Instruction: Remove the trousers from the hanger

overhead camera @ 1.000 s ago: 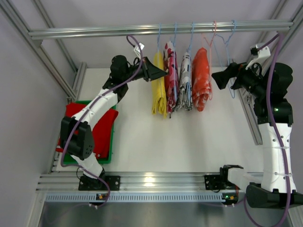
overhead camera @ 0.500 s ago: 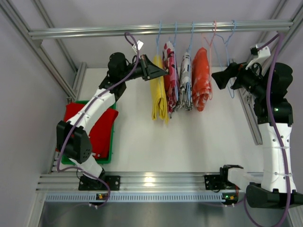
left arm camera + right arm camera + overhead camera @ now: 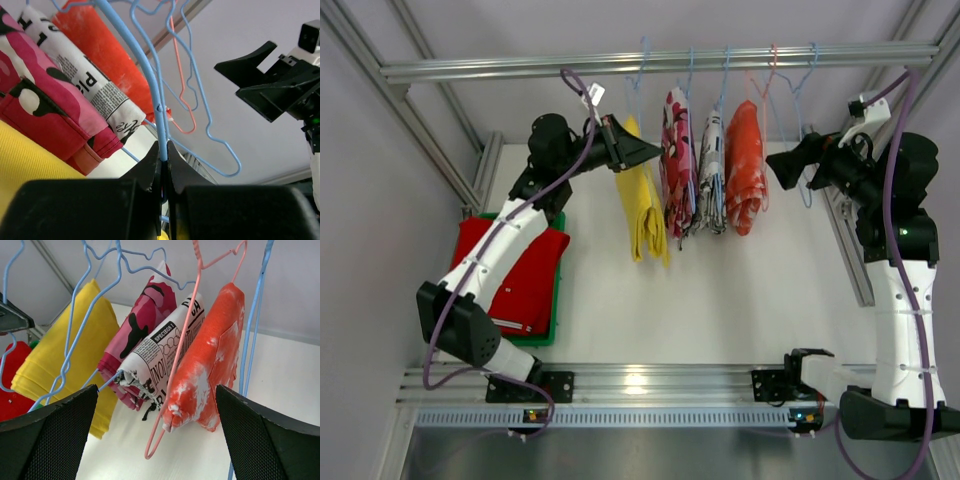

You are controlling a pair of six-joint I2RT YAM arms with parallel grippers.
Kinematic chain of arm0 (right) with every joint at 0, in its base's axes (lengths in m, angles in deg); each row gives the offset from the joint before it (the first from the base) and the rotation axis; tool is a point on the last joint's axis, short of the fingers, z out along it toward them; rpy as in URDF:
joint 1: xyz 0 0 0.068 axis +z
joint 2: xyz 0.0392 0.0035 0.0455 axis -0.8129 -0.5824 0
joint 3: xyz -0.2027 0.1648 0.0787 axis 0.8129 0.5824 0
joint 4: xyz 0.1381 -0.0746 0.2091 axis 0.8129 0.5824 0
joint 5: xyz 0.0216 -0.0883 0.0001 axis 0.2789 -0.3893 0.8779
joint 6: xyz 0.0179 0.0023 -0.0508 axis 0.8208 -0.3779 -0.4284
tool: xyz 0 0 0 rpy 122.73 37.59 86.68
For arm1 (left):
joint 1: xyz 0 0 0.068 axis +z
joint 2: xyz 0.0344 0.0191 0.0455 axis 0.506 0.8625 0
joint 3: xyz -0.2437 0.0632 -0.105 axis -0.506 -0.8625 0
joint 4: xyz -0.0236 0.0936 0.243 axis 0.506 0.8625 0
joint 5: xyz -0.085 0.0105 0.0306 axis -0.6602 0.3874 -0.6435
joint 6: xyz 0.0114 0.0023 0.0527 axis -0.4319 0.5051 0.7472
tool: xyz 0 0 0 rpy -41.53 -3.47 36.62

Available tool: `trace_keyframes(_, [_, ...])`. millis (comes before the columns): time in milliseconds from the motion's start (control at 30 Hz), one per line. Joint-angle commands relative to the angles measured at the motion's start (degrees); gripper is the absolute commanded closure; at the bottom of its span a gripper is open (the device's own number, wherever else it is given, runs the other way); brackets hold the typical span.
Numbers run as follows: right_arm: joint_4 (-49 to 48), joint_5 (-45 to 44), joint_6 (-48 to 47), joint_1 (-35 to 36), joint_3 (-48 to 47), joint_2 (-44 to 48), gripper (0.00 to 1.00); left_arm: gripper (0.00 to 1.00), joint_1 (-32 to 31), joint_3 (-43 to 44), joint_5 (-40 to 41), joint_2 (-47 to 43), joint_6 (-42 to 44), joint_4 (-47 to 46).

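Yellow trousers (image 3: 642,205) hang folded over a blue wire hanger (image 3: 638,75) on the top rail (image 3: 520,68). My left gripper (image 3: 652,152) is shut on that hanger's wire just above the cloth. In the left wrist view the jaws (image 3: 163,146) pinch the blue wire (image 3: 145,65), with yellow cloth (image 3: 30,170) at lower left. Red trousers (image 3: 525,275) lie in the green bin (image 3: 558,310). My right gripper (image 3: 775,165) stands open to the right of the garments; its wrist view (image 3: 157,430) shows the yellow trousers (image 3: 75,345) at left.
Three other garments hang to the right of the yellow pair: pink camouflage (image 3: 677,165), newsprint pattern (image 3: 712,170) and orange-white (image 3: 745,165). A bare blue (image 3: 807,150) hanger hangs by the right gripper. Metal frame posts run along both sides.
My left gripper has drawn the hanger with the yellow trousers to the left along the rail, opening a gap to the pink garment. The right arm has stayed still.
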State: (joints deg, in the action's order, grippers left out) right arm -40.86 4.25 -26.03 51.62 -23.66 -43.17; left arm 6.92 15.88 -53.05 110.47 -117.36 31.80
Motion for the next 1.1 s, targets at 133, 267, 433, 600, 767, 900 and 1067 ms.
trace_keyframes(133, [-3.6, 1.9, 0.8, 0.9, 1.7, 1.7, 0.01, 1.00, 0.9, -2.1, 4.0, -11.1, 3.3, -18.6])
trace_keyframes(267, [-4.0, 3.9, 1.5, 1.3, 1.4, 1.4, 0.01, 1.00, 0.9, -3.0, 3.6, -11.8, 3.2, -18.0])
trace_keyframes(433, [-5.8, 3.8, 3.5, 4.8, 1.7, 1.5, 0.01, 1.00, 0.5, -6.6, 3.2, -14.2, 3.7, -16.2])
trace_keyframes(600, [-7.7, 1.5, 4.7, 12.9, 2.6, 0.9, 0.01, 1.00, -0.8, -12.9, 4.3, -19.2, 6.0, -13.9])
trace_keyframes(767, [-12.6, 0.2, 8.1, 20.4, 2.3, -1.5, 0.00, 1.00, -2.0, -15.5, 5.4, -24.0, 10.8, -10.2])
trace_keyframes(900, [-20.3, -1.3, 12.0, 26.2, 2.0, -3.7, 0.00, 1.00, -2.1, -17.8, 5.4, -26.9, 12.5, -7.8])
trace_keyframes(1067, [-27.6, -2.8, 20.7, 34.6, -1.1, -10.0, 0.00, 1.00, -2.5, -20.4, 5.9, -29.6, 12.9, -6.4])
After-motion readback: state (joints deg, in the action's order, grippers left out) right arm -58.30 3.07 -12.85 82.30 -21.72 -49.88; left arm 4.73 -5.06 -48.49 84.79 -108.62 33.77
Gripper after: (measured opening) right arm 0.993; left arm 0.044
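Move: The yellow trousers hang on their blue hanger, already in the left fingers. Their middle is roughly 16 cm below that hand, 1 cm ahead and 4 cm left; the rail is about 14 cm ahead, 0 cm sideways, 15 cm above. From the right hand those trousers lie some 27 cm left, 4 cm ahead, 17 cm lower. Its other neighbours, all 9 cm ahead and 16 cm below: red trousers 6 cm left, black-and-white 14 cm, pink camouflage 20 cm. The hanger with the yellow trousers, still pinched in the shut left fingers, goes up about 3 cm, sinks again, then comes back some 10 cm and slightly left, away from the rail. The open right hand starts a little later and sweeps about 18 cm left towards that hanger, across the near side of the red and black-and-white trousers, drifting back and turning some 30 degrees counter-clockwise, empty. ##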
